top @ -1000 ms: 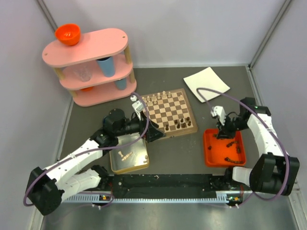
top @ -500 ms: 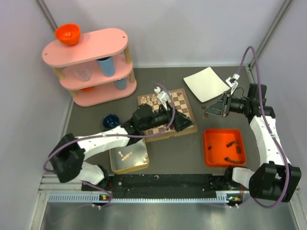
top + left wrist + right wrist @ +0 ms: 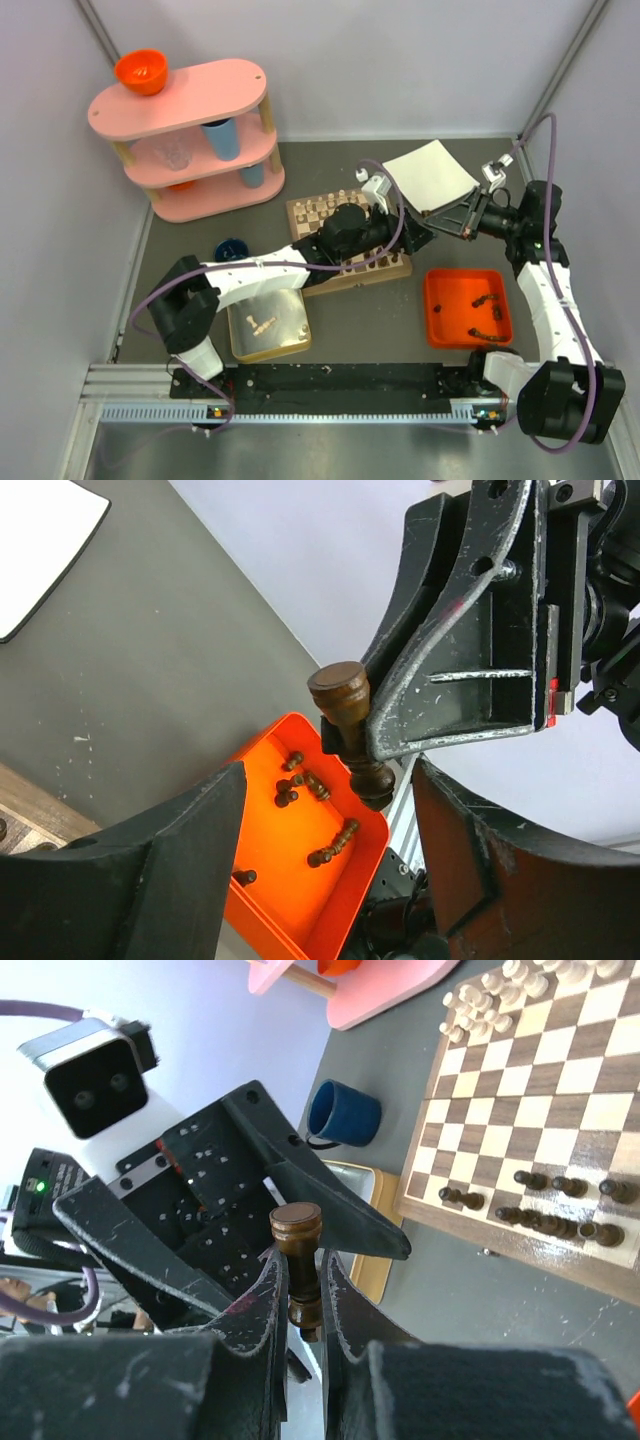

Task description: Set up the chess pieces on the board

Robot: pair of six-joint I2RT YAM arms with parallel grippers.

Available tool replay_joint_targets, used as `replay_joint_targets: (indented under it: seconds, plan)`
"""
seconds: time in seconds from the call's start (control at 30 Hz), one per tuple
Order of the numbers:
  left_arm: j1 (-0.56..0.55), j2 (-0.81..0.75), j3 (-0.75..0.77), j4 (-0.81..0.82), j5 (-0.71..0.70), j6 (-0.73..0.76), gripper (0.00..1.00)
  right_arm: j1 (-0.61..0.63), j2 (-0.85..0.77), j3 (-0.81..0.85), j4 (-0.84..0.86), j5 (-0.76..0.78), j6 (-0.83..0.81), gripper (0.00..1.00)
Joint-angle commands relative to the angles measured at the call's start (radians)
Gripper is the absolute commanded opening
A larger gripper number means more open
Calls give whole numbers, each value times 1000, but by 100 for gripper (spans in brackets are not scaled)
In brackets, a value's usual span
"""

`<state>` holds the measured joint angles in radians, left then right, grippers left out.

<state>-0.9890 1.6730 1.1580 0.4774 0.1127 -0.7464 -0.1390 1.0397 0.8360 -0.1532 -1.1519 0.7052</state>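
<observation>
My right gripper (image 3: 302, 1270) is shut on a dark brown chess piece (image 3: 298, 1245), held in the air with its flat base pointing away from me. My left gripper (image 3: 328, 775) stands open, one finger on each side of that piece (image 3: 347, 732), not touching it. Seen from above, the two grippers (image 3: 420, 238) (image 3: 436, 226) meet just off the board's (image 3: 392, 272) right edge. The left arm covers much of the board. Cream pieces (image 3: 480, 1005) line its far side, and dark pieces (image 3: 560, 1210) stand along its near side.
An orange tray (image 3: 450, 310) right of the board holds several loose dark pieces (image 3: 487, 298). A silver tin (image 3: 240, 335) with cream pieces sits front left. A white sheet (image 3: 430, 175) lies at the back right, a blue cup (image 3: 229, 250) left of the board, and a pink shelf (image 3: 190, 130) at the back left.
The right gripper lifted a dark piece from the tray and swung left. The left arm reached right across the board, and its jaws now flank the piece and have narrowed a little.
</observation>
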Motion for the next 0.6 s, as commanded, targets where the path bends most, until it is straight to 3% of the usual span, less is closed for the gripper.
replay_joint_targets:
  seconds: [0.0,0.07,0.27,0.4,0.57]
  plan:
    - [-19,-6,48,-48,-56,41,69,-8,-23,-11,64,29,71,2]
    - [-20,-2,54,-59,-65,50,67,-8,-23,-17,64,32,77,2]
    - [-22,8,101,-112,-62,90,47,1,-33,-34,64,44,79,2]
    - [-22,2,109,-120,-65,110,45,13,-38,-46,46,58,56,2]
    - [-22,2,115,-135,-58,131,23,19,-49,-48,41,57,51,4]
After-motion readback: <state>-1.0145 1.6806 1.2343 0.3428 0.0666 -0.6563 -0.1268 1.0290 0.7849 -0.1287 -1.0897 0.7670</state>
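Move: The dark chess piece, upright in the right fingertips, stands only about 2 cm above the left hand's point and some 1 cm back of it, so its lower end is just above the open left fingers. From the left hand the chessboard's middle lies around 15 cm left and 5 cm ahead, the orange bin's about 9 cm back and 9 cm right, both roughly 24 cm below. For the right hand the piece is right at its own point. The left hand stays almost in place beside the board, dipping about 1 cm and coming back up while its fingertips tip down some 5 degrees, and its fingers close from about three-quarters open to under a third around the lower end of the dark chess piece. The right hand keeps its shut pinch on the piece and eases it down about 1.5 cm towards the left fingers, whose touch on the piece can't be made out yet. ##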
